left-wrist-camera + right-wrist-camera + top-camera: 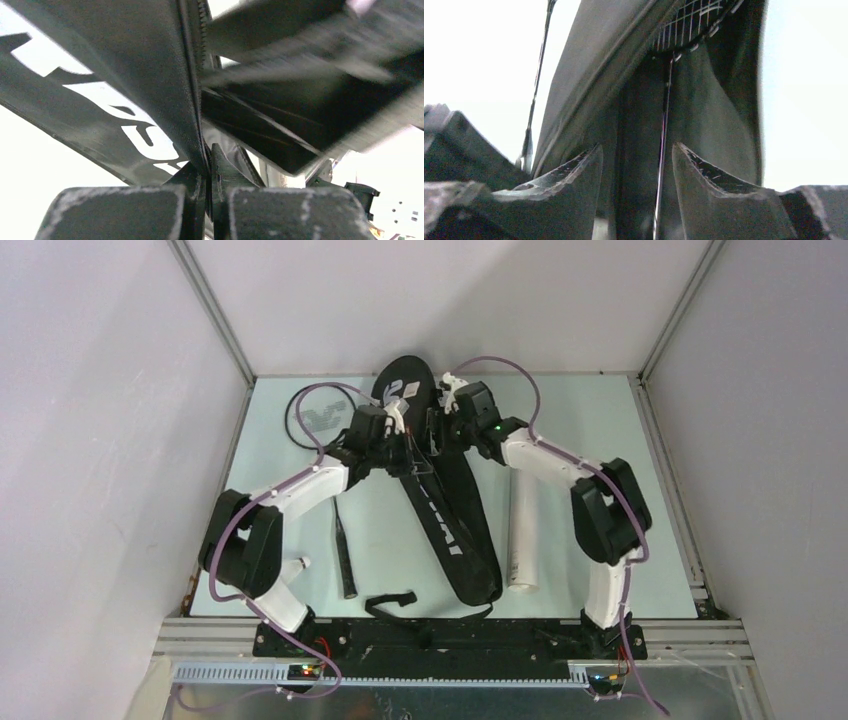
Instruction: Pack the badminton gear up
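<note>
The black racket bag (455,530) lies slantwise down the middle of the table, its strap (390,602) trailing at the near end. My left gripper (398,432) is shut on the bag's zipper edge (192,100) and holds that flap up; the gripper's (209,152) jaws meet on the fabric. My right gripper (440,425) stands open at the bag's mouth. Between the right gripper's (636,146) fingers runs the thin shaft of a racket (664,115) that lies inside the bag (709,110), strings at the top. A second racket (343,540) lies on the table left of the bag. The white tube (522,530) lies to the bag's right.
A small white object (297,565) sits by the left arm's base. The second racket's shaft (537,85) shows outside the bag in the right wrist view. Grey walls close the table in on the left, right and back. The arms' mounting rail (450,635) runs along the near edge.
</note>
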You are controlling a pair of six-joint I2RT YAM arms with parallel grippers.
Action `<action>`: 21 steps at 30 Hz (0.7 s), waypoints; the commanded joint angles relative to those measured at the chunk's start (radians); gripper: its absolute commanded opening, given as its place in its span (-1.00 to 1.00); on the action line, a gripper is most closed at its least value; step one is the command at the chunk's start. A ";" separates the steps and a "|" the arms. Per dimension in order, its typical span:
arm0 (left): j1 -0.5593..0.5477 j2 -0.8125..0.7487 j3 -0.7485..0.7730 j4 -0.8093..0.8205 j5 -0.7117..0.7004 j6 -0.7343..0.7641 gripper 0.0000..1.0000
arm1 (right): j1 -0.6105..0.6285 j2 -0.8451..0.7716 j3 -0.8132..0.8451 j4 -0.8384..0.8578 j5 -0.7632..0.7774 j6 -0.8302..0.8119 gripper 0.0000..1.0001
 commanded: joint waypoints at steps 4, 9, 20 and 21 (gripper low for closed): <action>0.031 -0.009 0.018 0.071 -0.015 -0.022 -1.00 | -0.021 -0.331 -0.227 -0.053 -0.006 -0.156 0.50; 0.031 -0.037 -0.030 0.122 0.046 -0.042 -1.00 | -0.047 -0.412 -0.408 -0.012 0.053 -0.144 0.73; 0.033 -0.081 -0.079 0.194 0.135 -0.057 -1.00 | -0.092 -0.183 -0.460 0.144 -0.042 -0.128 0.70; 0.033 -0.084 -0.083 0.209 0.155 -0.061 -1.00 | -0.090 -0.158 -0.458 0.156 -0.061 -0.117 0.70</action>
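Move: For the right hand, its fingers half open inside the bag's mouth, the bag's right zip edge lies about 10 cm to the right, 6 cm back and some 11 cm below. The racket shaft, already in the bag, is about 8 cm straight below. The bag's left edge, pinched by the left hand, is some 8 cm back and level sideways. The white tube lies about 22 cm right and 15 cm back. From the left hand the zip edge is about 12 cm right, 2 cm forward and 12 cm below. To the right and back in an arc, the right hand leaves the racket in the bag, rising about 4 cm as its fingers spread from half to nearly fully open, then drops some 12 cm to the bag's right zip edge, tipping slightly further down. The left hand stays nearly in place and keeps its pinch on the raised left edge. ##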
